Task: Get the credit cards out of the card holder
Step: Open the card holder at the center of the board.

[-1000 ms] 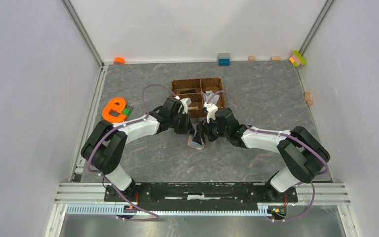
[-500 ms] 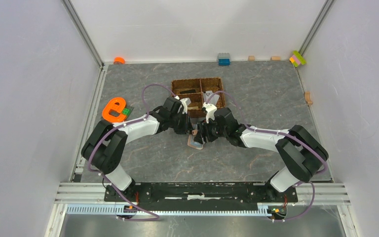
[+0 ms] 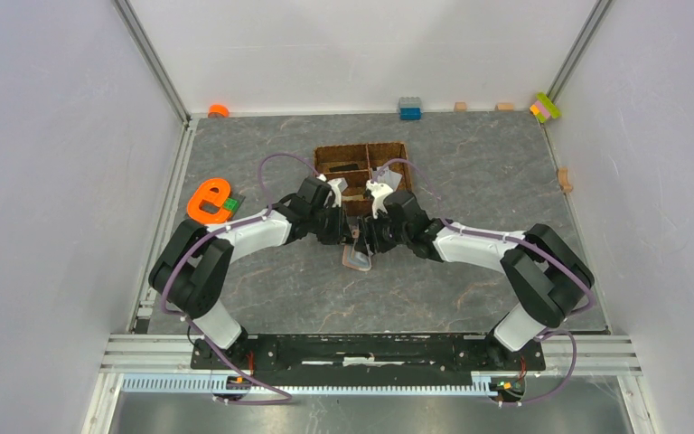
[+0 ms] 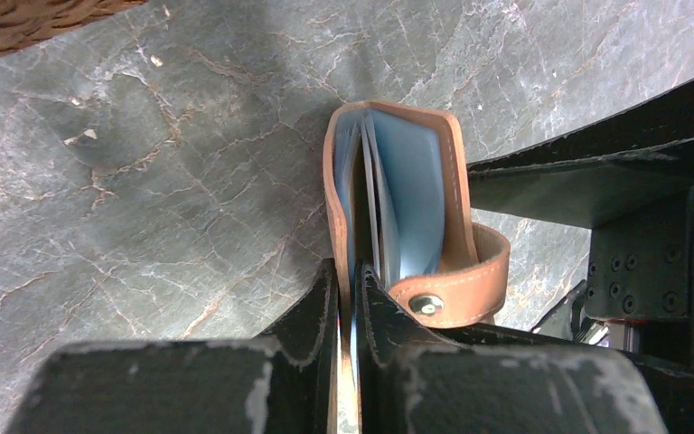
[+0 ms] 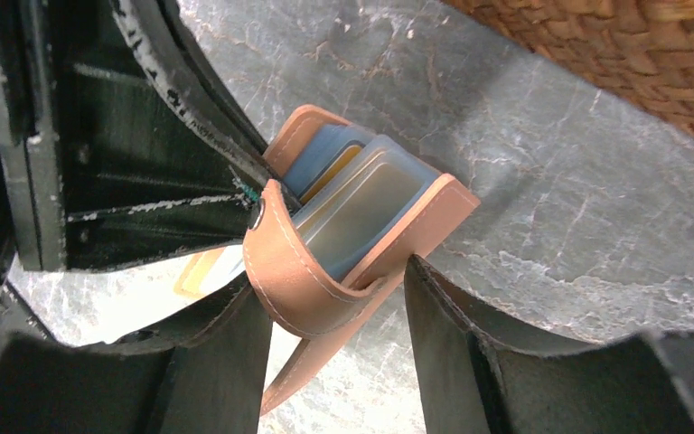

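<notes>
The salmon-pink card holder [image 3: 358,259] stands open on edge on the grey table between both grippers. My left gripper [image 4: 348,273] is shut on its left cover, which is pinched thin between the fingers. Bluish clear sleeves [image 4: 408,194] fan out inside, and the snap tab [image 4: 470,285] curls round to the right. My right gripper [image 5: 334,282] is still part open around the other cover [image 5: 434,212] and the looped tab. A gold-tan credit card [image 5: 332,183] shows its edge in a sleeve. The other credit cards are hidden in the sleeves.
A brown woven divided basket [image 3: 318,168] sits just behind the grippers, its wall also in the right wrist view [image 5: 614,45]. An orange letter e [image 3: 208,201] lies at the left. Small blocks [image 3: 408,108] line the back wall.
My right gripper has slid left to the card holder and its jaws have narrowed around the cover and tab. The left gripper has kept its grip and place.
</notes>
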Controlling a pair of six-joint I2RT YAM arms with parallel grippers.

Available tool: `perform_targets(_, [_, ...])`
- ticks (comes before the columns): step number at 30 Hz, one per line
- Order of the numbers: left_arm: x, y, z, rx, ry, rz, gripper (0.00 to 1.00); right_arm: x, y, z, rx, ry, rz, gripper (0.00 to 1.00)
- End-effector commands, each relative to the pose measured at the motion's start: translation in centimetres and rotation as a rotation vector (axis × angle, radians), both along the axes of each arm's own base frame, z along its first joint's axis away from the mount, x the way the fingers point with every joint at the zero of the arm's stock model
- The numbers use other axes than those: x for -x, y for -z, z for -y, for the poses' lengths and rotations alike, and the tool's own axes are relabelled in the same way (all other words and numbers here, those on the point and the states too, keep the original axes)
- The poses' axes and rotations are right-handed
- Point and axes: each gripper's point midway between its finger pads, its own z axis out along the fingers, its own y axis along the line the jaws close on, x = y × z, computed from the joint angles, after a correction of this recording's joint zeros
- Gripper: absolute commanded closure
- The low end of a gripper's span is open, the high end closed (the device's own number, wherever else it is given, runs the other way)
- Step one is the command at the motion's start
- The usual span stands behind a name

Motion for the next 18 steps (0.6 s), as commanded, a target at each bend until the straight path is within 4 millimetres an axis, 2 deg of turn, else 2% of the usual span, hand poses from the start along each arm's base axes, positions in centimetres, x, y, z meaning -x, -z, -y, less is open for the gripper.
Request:
perform_targets(1, [0.1,-1.7,1.5,0.067,0.03,0.0,0.96,-1.7,2.2,3.0,0.18,0.093,0.037,0.42])
perform_targets(4, [0.0,-1.4,1.4,0.057,0.026,-0.006,0.96,-2.1,2.1,3.5,0.2,0.117,0.052,0.43])
perform_targets(9, [-0.1,-1.3,1.2,0.045,0.018,-0.006,0.97,-2.1,2.1,3.5,0.201,0.115,0.052,0.52])
perform_targets(16, [-0.1,-1.3,1.2,0.043,0.019,-0.005,0.97,-1.4,0.9,2.3,0.108,0.081,0.056,0.74])
perform_targets(18, [-0.1,-1.4,1.2,0.044,0.018,-0.004,0.97,-1.4,0.6,2.3,0.094,0.083,0.064,0.76])
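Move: The card holder's strap curls between the right hand's open fingers, about 1 cm to the left and 1 cm back of the point midway between the pads, at about their height. The holder's middle lies some 2 cm to that hand's left, 1 cm back and 2 cm lower; the wicker basket's middle stands about 14 cm ahead and 1 cm left. From the left hand, which pinches the holder's edge, the strap is roughly 2 cm back and 3 cm to the right. The right fingers close to about half their gap around the card holder's strap, pinching its snap end. Meanwhile the right hand slides nearly 2 cm forward alongside the holder's mouth, then stops going forward and rises, about 1 cm in all, the wrist tilting up slightly. The left hand stays in place and keeps its pinch on the holder's edge. ##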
